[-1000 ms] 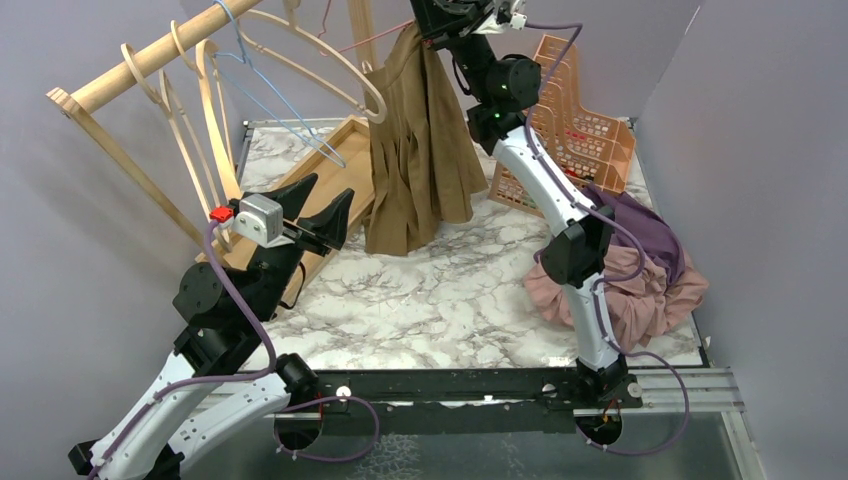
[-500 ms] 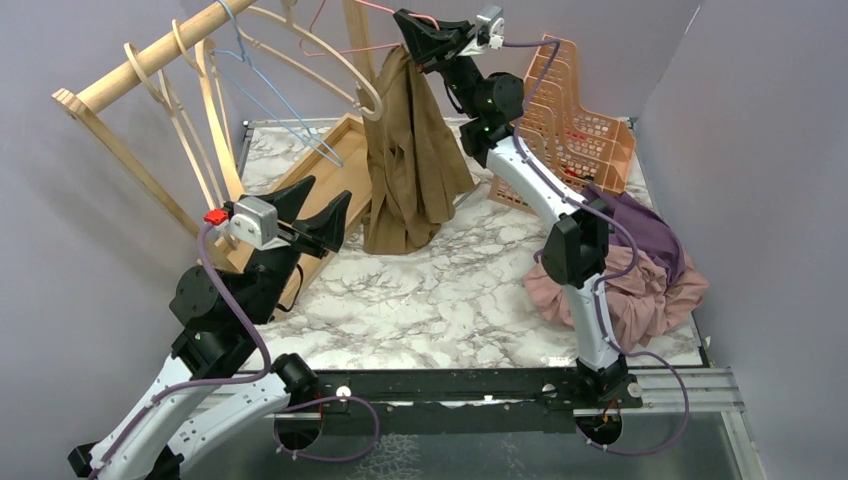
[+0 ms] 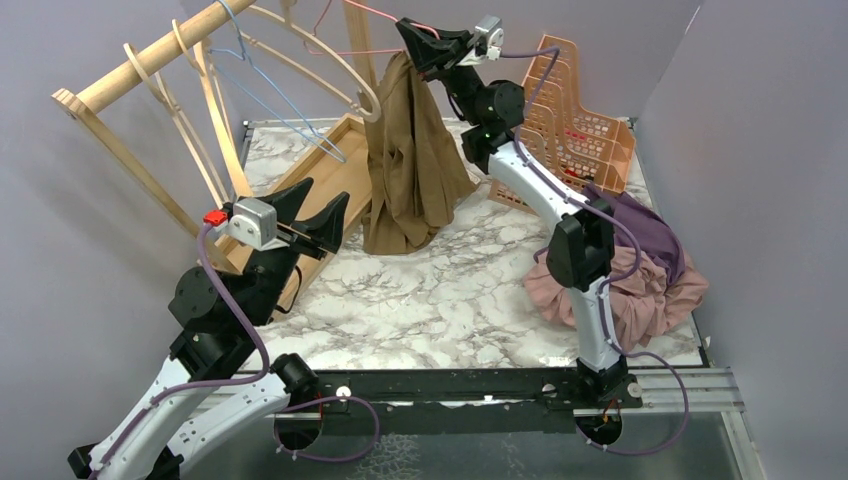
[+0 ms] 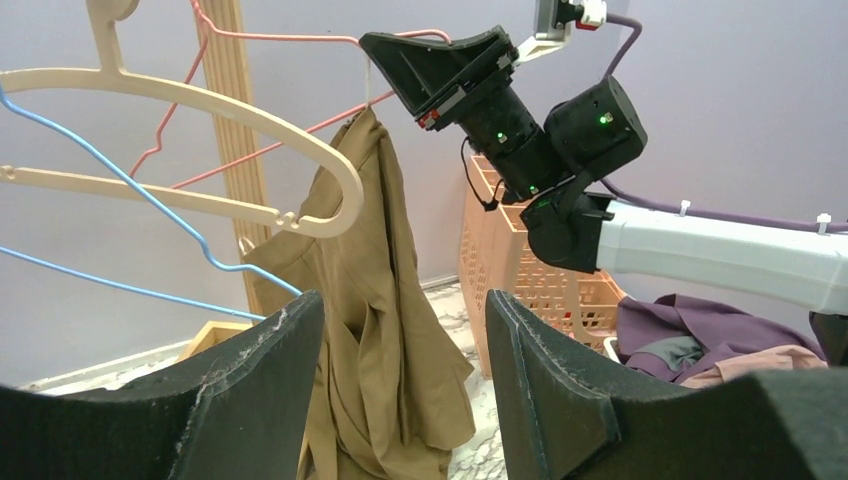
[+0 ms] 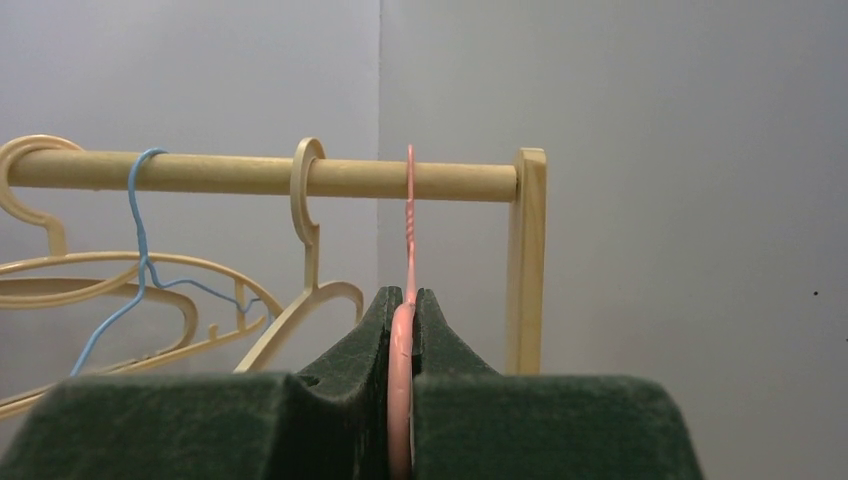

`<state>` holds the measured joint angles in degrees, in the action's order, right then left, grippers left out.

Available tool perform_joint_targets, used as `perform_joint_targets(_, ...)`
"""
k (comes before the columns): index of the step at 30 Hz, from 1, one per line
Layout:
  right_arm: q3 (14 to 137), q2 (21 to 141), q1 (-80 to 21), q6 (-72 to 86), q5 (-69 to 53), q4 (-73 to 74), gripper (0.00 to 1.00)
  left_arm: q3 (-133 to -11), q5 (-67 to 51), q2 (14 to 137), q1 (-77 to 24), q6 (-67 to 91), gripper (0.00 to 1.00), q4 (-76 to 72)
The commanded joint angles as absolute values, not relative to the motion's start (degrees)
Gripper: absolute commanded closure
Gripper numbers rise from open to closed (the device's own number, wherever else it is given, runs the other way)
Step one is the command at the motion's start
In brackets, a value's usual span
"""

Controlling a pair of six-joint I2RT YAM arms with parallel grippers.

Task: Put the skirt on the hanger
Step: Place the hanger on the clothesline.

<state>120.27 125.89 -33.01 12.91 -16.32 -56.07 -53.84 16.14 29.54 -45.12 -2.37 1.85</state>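
Note:
A brown skirt (image 3: 410, 160) hangs in folds from a pink wire hanger (image 3: 345, 49), its hem bunched on the marble table (image 3: 450, 290). My right gripper (image 3: 408, 28) is high at the back, shut on that hanger's wire. In the right wrist view the pink hanger (image 5: 409, 220) runs up from between my right gripper (image 5: 402, 296) to the wooden rod (image 5: 260, 175) and crosses it. My left gripper (image 3: 320, 200) stands open at the left, apart from the skirt. In the left wrist view the skirt (image 4: 370, 330) shows beyond my left gripper (image 4: 400, 305).
The rod (image 3: 150, 60) carries cream hangers (image 3: 320, 60) and a blue wire hanger (image 3: 270, 90). A wooden tray (image 3: 330, 170) lies under the rack. An orange basket (image 3: 575, 120) stands back right. A purple and pink clothes pile (image 3: 650, 270) lies beside the right arm.
My right gripper has carried the pink hanger and skirt leftward and slightly down toward the rod; the skirt has swung and gathered. The left arm has barely moved.

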Motion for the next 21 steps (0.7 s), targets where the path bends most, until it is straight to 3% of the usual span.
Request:
perform_joint_targets(1, 126.9, 124.1, -33.5, 10.7, -15.6, -60.2, 0.99, -53.4, 17.1, 29.9, -45.3, -2.0, 0.37, 1.6)
perform_joint_targets(9, 139.6, 129.0, -33.5, 10.1, -14.3, -60.1, 0.99, -53.0, 17.2, 29.7, -45.4, -0.8, 0.37, 1.8)
perform_joint_targets(21, 137.4, 127.8, -33.5, 10.3, -13.3, -62.5, 0.99, -53.3, 17.6, 29.3, -45.4, 0.2, 0.37, 2.5)
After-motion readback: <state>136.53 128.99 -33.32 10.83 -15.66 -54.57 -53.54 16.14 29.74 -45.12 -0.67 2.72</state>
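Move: The right hand holds the pink hanger by its near shoulder. The clothesline rod's free stretch, beside the far post, lies about 12 cm ahead, 20 cm left and perhaps 6 cm higher. The wooden hanger's near end is some 7 cm left and 10 cm back, about 6 cm lower; the skirt's middle hangs 5 cm back, 4 cm left and 22 cm down. From the idle left hand, that rod stretch is roughly 40 cm ahead, 8 cm left and 13 cm up. Still gripping the hanger, the right hand rises about 8 cm, easing back-right from the rod, fingers tipping upward. ##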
